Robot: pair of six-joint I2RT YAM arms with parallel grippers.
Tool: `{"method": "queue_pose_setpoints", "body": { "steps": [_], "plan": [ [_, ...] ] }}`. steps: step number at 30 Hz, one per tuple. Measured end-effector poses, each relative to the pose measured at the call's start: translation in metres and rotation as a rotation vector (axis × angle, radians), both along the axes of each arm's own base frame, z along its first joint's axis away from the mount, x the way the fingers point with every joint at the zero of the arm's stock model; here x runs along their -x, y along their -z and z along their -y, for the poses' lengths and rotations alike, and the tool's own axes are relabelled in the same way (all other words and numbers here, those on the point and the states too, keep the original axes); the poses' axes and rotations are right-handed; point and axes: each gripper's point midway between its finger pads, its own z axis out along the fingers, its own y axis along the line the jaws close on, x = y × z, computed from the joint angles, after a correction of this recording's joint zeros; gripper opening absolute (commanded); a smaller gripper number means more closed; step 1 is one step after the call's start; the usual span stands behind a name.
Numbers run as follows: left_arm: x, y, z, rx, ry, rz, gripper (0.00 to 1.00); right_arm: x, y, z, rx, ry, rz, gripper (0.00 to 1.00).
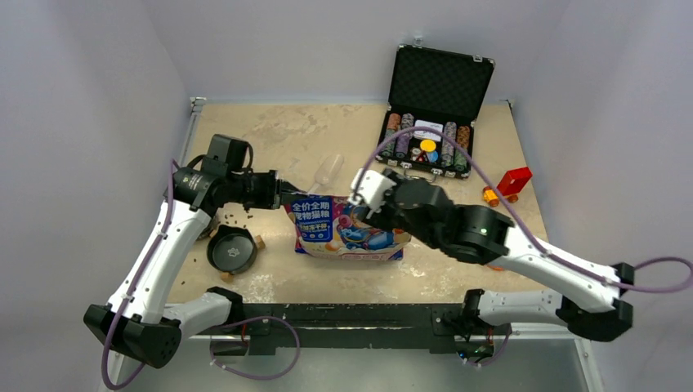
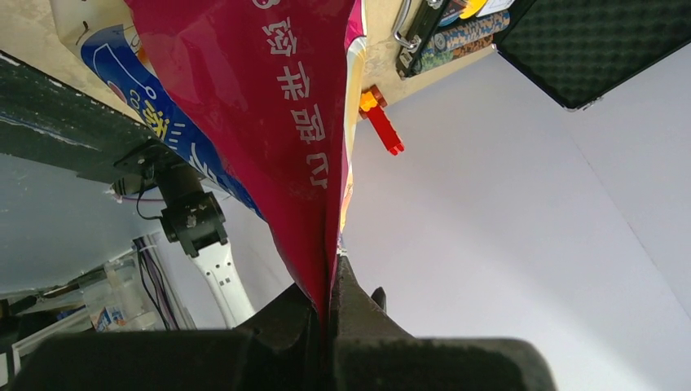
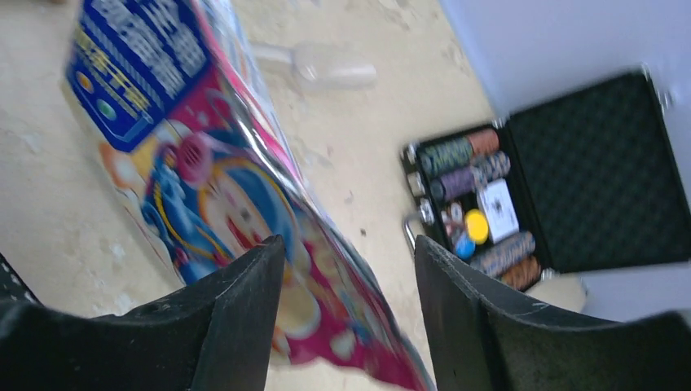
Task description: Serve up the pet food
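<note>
The pet food bag (image 1: 347, 231), pink and blue with a cartoon print, stands in the middle of the table. My left gripper (image 1: 286, 198) is shut on the bag's upper left edge. In the left wrist view the red film (image 2: 269, 106) is pinched between the jaws of that gripper (image 2: 330, 293). My right gripper (image 1: 359, 193) is open at the bag's upper right. In the right wrist view this gripper (image 3: 350, 252) has its fingers spread, with the bag (image 3: 220, 179) below and apart from them. A few dark pet food pellets (image 1: 237, 214) lie on the table by a dark bowl (image 1: 231, 250).
A clear plastic scoop (image 1: 329, 170) lies behind the bag. An open black case (image 1: 429, 122) of poker chips stands at the back right. A red block (image 1: 513, 181) and a small orange piece (image 1: 490, 196) sit to its right.
</note>
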Motion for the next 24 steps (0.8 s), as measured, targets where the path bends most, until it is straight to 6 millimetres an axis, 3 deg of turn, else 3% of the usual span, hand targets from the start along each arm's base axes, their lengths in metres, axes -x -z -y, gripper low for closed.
{"method": "queue_pose_setpoints", "body": {
  "steps": [3, 8, 14, 17, 21, 24],
  "plan": [
    [0.001, 0.000, 0.000, 0.000, 0.000, -0.002, 0.00, -0.003, 0.004, -0.048, 0.062, -0.100, 0.022, 0.63],
    [0.004, 0.000, -0.001, -0.002, 0.000, -0.006, 0.00, -0.018, 0.012, -0.106, 0.132, -0.176, 0.055, 0.61],
    [0.005, 0.000, -0.005, -0.006, -0.012, -0.008, 0.00, -0.028, 0.019, -0.147, 0.194, -0.216, 0.113, 0.53],
    [0.006, 0.000, -0.005, -0.005, -0.012, -0.011, 0.00, -0.024, 0.017, -0.161, 0.199, -0.239, 0.142, 0.40],
    [0.006, -0.001, -0.006, -0.006, -0.014, -0.009, 0.00, -0.019, 0.013, -0.173, 0.196, -0.242, 0.179, 0.00],
    [0.006, -0.001, -0.006, -0.006, -0.015, -0.006, 0.00, -0.015, 0.015, -0.175, 0.206, -0.240, 0.186, 0.00]
  ]
}}
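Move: My open right hand wants the left end of the pet food bag's top edge, about 17 cm to its left, 1 cm ahead and 2 cm lower, just right of my left hand's pinch. The bag's middle is around 7 cm left, 1 cm back and 15 cm below; the clear scoop lies some 15 cm ahead, 13 cm left and 31 cm down. From my left hand that edge spot is 3 cm to the right, level. I sweep my right hand left along the bag's top edge, about 17 cm, quick at first and easing off, sinking slightly as the fingers swing some 15 degrees counter-clockwise and tip up a little. Near my left fingertips I shut the open fingers and pinch the edge. My left hand keeps its grip on the corner, nearly still. ##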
